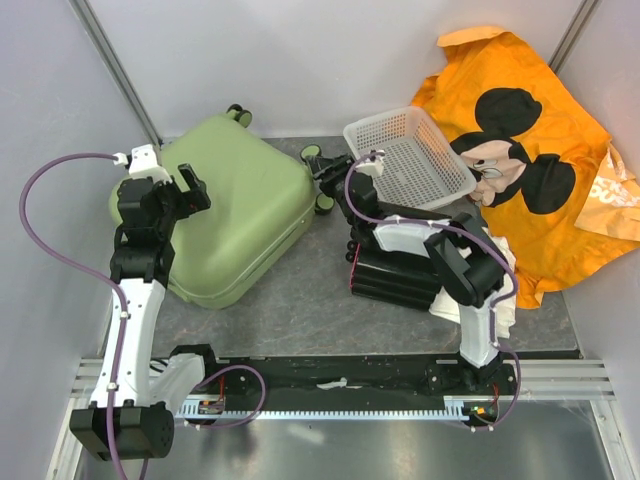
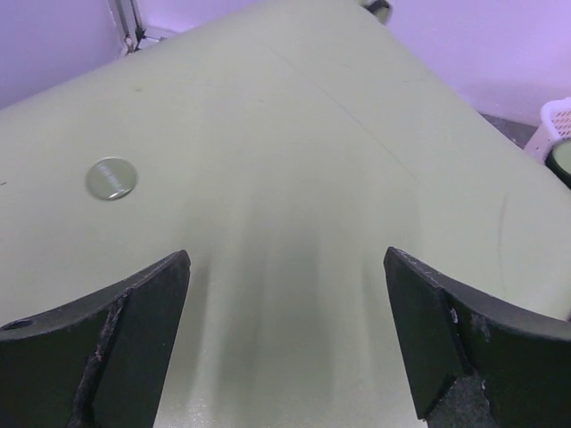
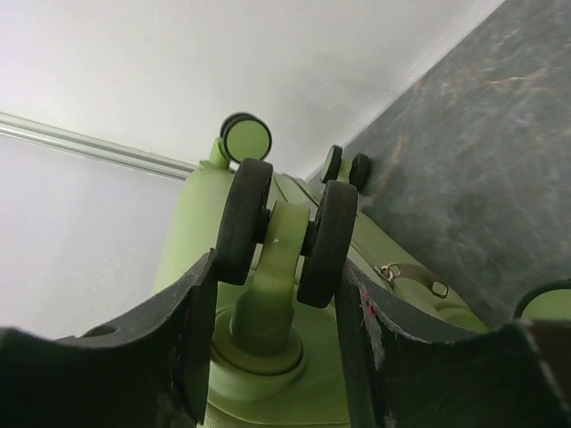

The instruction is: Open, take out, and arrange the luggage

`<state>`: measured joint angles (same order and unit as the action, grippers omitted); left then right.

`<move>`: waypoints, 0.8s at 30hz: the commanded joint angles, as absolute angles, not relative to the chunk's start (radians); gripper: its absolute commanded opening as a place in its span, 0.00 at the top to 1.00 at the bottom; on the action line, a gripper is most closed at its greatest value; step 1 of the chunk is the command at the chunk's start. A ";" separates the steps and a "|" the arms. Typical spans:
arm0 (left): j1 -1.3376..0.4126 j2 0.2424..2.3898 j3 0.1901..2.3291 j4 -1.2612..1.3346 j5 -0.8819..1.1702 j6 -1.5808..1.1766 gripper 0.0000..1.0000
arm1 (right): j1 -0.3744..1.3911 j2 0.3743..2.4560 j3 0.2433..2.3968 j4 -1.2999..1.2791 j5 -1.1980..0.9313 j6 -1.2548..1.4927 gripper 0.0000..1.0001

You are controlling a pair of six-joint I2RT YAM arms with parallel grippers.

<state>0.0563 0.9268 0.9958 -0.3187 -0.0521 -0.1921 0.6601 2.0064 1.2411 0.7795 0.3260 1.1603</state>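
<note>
The luggage (image 1: 240, 200), a pale green hard-shell suitcase, lies flat and closed at the left of the table, its black wheels toward the back and right. My left gripper (image 1: 195, 188) hovers over its near-left part; in the left wrist view it (image 2: 285, 257) stands open above the smooth shell (image 2: 294, 134), holding nothing. My right gripper (image 1: 330, 180) is at the suitcase's right end. In the right wrist view it (image 3: 277, 263) is shut on a twin caster wheel (image 3: 285, 227), one finger against each black tyre. Other wheels (image 3: 245, 136) show behind.
A white mesh basket (image 1: 410, 155) stands right of the suitcase, partly on an orange Mickey Mouse cloth (image 1: 540, 130). A black box (image 1: 395, 275) lies under my right arm, white cloth (image 1: 505, 262) beside it. Walls close in left, back and right.
</note>
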 commanded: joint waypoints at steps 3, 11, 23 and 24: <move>0.078 0.930 1.023 -0.305 -0.123 -0.198 0.01 | 0.701 1.768 1.037 0.931 0.460 0.898 1.00; 0.288 0.960 1.051 -0.389 -0.006 -0.369 0.01 | 0.778 1.595 0.898 0.891 0.453 0.818 1.00; 0.360 0.847 0.922 -0.502 -0.241 -0.482 0.01 | 0.785 1.385 1.023 0.489 0.315 0.510 0.18; 0.379 0.851 0.917 -0.477 -0.147 -0.465 0.01 | 0.785 1.375 1.041 0.460 0.298 0.447 0.13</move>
<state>0.3283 0.8665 0.9417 -0.5011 -0.2428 -0.4305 0.7727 1.5013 0.8852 0.5098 0.3809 0.7376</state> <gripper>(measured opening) 0.991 0.800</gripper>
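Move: The right hand already pinches the luggage's upper right caster; the luggage's middle lies about 24 cm to its left, 11 cm back and 7 cm lower. The lower right caster is some 14 cm below the hand and 4 cm back, and the black box about 22 cm right and 14 cm back. From the open left hand, above the luggage, its middle is about 5 cm right, 3 cm ahead and 16 cm down. Keeping its pinch on the caster, the right hand drags that corner of the luggage back towards the robot, about 10 cm, and a little right, then opens to let go while rolling its left side down some 25 degrees. The open left hand swings about 10 cm left, then also back and down, turning some 30 degrees counter-clockwise towards the luggage's left side. ##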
